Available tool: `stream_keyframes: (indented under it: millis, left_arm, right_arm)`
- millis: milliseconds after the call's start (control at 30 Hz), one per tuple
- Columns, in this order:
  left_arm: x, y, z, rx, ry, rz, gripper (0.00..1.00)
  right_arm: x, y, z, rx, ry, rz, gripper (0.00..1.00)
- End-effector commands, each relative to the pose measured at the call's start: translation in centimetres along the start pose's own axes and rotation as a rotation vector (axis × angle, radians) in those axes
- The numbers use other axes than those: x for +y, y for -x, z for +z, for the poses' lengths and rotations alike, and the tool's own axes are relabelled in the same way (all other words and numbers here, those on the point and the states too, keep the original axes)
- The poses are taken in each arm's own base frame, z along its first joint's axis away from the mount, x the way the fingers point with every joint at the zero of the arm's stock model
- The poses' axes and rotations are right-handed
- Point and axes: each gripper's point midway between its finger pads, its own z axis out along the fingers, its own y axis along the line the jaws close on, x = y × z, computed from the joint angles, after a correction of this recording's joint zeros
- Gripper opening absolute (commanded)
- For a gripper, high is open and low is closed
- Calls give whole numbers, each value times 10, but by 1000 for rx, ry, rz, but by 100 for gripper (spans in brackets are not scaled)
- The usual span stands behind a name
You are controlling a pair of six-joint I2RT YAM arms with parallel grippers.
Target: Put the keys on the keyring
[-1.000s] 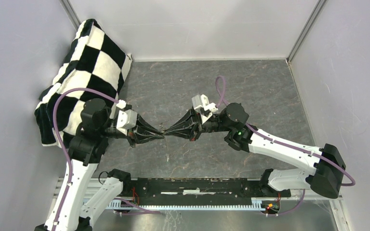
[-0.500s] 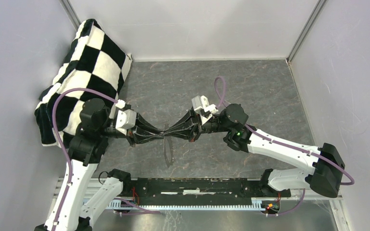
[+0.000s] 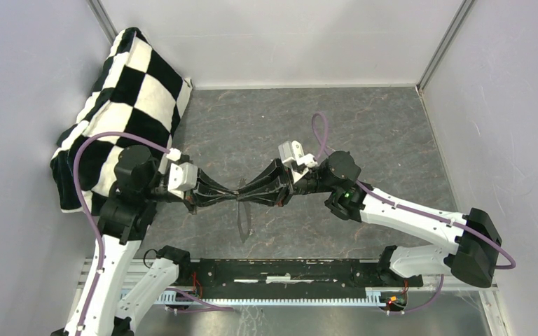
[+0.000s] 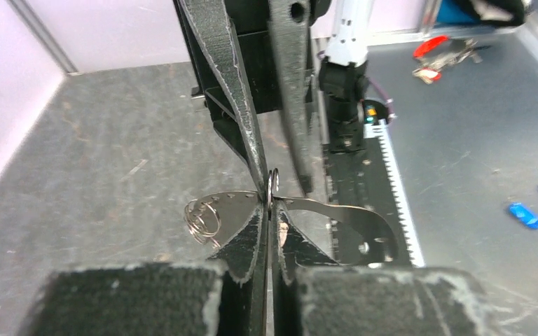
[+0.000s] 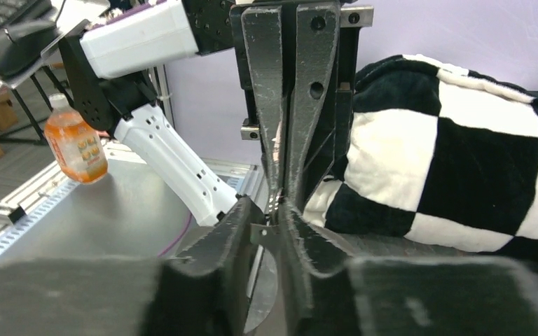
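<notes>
My two grippers meet tip to tip above the middle of the table. The left gripper [image 3: 236,198] [image 4: 267,210] is shut on the keyring [image 3: 244,222] [image 4: 354,213], a thin grey metal plate that hangs below the tips. A small coil of wire rings [image 4: 202,218] sits at the plate's left end. My right gripper [image 3: 246,197] [image 5: 272,217] stands narrowly open, its fingers [image 4: 218,77] either side of the plate's edge [image 5: 260,232]. The keys are not visible at the grippers.
A black-and-white checkered cushion [image 3: 129,91] [image 5: 462,161] leans in the back left corner. A black rail [image 3: 287,273] runs along the near edge. Two small blue objects [image 4: 525,215] lie on the steel bench beyond it. An orange bottle [image 5: 76,143] stands off the table.
The keyring still hangs below the meeting fingertips. The left jaws, open a little before, closed on it. The right jaws, shut before, have parted slightly.
</notes>
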Motion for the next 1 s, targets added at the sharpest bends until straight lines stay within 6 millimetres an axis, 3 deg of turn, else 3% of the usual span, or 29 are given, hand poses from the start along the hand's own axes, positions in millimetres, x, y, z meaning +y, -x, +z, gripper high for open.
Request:
stream_keyframes:
  millis: [0,167,433,833,900,967]
  left_arm:
    - [7,1,-5,20,51,263,2]
    - [12,-11,-15,99,100,568,2]
    - [4,-27,-23,195,51,818,2]
    - [-10,-36,-28,228,-1,989,2]
    - [-9,-36,-28,229,2,967,2]
    - [-8,-35,-27,225,14,886,2]
  right_arm:
    - [12,12,-3,4,36,-86,31]
    - [6,16,-7,61,7,-172,39]
    - [-2,15,-10,115,-22,-211,40]
    - [-16,7,-21,177,-109,-225,39]
    - [-25,4,-26,196,-167,-225,42]
    - [-41,-2,-36,220,-266,-214,54]
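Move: The left fingers already pinch the small wire ring on the scalloped keyring, whose plate's middle hangs about 3 cm back and 4 cm below them. From the right hand, its tips still at that ring and just parting, the plate is some 3 cm back, 1 cm left and 4 cm below. The blue key lies on the table about 18 cm ahead, 7 cm to the right and 34 cm below the left hand. Right fingers open off the ring; the left keeps its pinch, draws down-left about 5 cm, rolling backward some 50 degrees. ##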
